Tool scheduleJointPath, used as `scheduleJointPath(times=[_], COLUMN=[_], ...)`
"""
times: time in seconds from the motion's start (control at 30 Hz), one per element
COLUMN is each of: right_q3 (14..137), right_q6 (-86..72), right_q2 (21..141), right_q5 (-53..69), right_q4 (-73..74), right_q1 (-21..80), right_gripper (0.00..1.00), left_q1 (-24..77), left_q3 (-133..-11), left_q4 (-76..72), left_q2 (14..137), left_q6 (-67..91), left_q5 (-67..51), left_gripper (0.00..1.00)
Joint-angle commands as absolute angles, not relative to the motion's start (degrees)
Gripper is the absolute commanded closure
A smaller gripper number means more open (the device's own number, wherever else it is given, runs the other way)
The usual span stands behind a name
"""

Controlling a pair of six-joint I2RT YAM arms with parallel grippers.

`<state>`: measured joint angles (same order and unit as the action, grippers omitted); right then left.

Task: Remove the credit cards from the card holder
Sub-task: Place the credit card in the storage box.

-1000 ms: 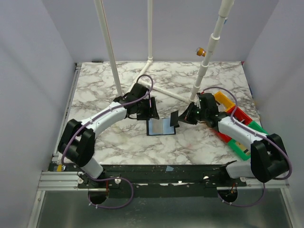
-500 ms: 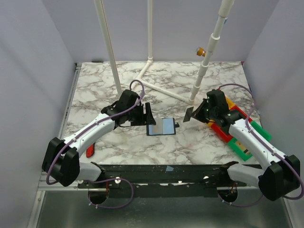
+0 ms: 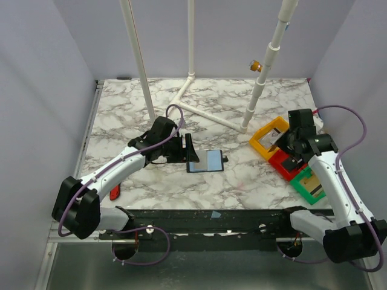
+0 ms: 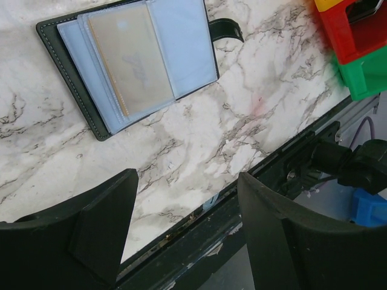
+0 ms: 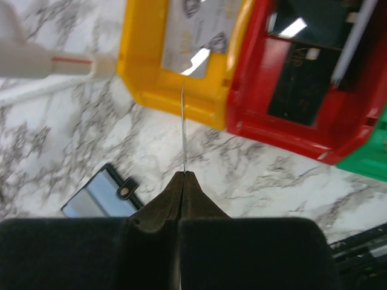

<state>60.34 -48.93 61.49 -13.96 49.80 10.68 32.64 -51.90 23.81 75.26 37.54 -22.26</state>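
Observation:
The card holder [image 3: 205, 161] lies open and flat on the marble, black outside and bluish inside. In the left wrist view a tan credit card [image 4: 130, 60] sits in the card holder [image 4: 78, 90] among pale blue sleeves. My left gripper [image 3: 186, 147] stands open just left of it with nothing between the jaws [image 4: 187, 208]. My right gripper [image 3: 290, 147] hovers over the bins, shut on a thin credit card [image 5: 183, 127] that I see edge-on, its tip over the yellow bin [image 5: 163, 90]. The card holder [image 5: 100, 193] lies in front and to the left of it.
Yellow bin [image 3: 270, 138], red bin [image 3: 284, 164] and green bin [image 3: 309, 184] stand in a row at the right. White pipe posts [image 3: 257, 90] and a floor bar rise at the back. A small red object [image 3: 115, 192] lies near the table's front left edge.
My right arm has swung right from the card holder to above the bins, carrying the card. My left gripper opened wider and drew slightly toward the front, then stayed.

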Motion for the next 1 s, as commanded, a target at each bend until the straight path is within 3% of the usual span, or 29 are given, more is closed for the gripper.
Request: scheduleJointPath(times=[0.0,0.17,0.97], right_q3=[62.04,62.51,59.45], right_q6=[-45.19,-38.97,-36.83], right_q2=[62.91,66.05,80.37], right_q5=[-21.28,-18.78,-23.42], right_q4=[58.60,55.44,43.34], right_q1=[3.93,-6.95,-10.34], right_gripper=[0.99,0.99,0.99], left_q1=[32.59,32.57,32.60], left_q3=[-51.68,-51.33,-51.02], left_q4=[22.37,21.99,21.71], left_q2=[73.58,73.40,73.43], left_q6=[37.18,37.24,37.18], left_q5=[-24.32,-24.61,-24.21], left_gripper=[0.31,0.31,0.31])
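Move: Off to the right of the right hand, which already pinches a credit card edge-on, lies the red box: about 15 cm right, 4 cm ahead and some 15 cm below. The yellow box stands roughly 14 cm ahead and 7 cm right; the green box about 22 cm right and 6 cm back, both at the same depth as the red one. From the idle left hand the red box is about 42 cm right, 6 cm ahead and 11 cm lower. Sweeping on quickly to its right, the right hand brings the card past the near side of the yellow box to over the red box, about 13 cm in all, and slows to sink more steeply, some 7 cm down overall. The fingers stay shut on the card while the wrist tips them downward and turns clockwise, each by about 15 degrees. ##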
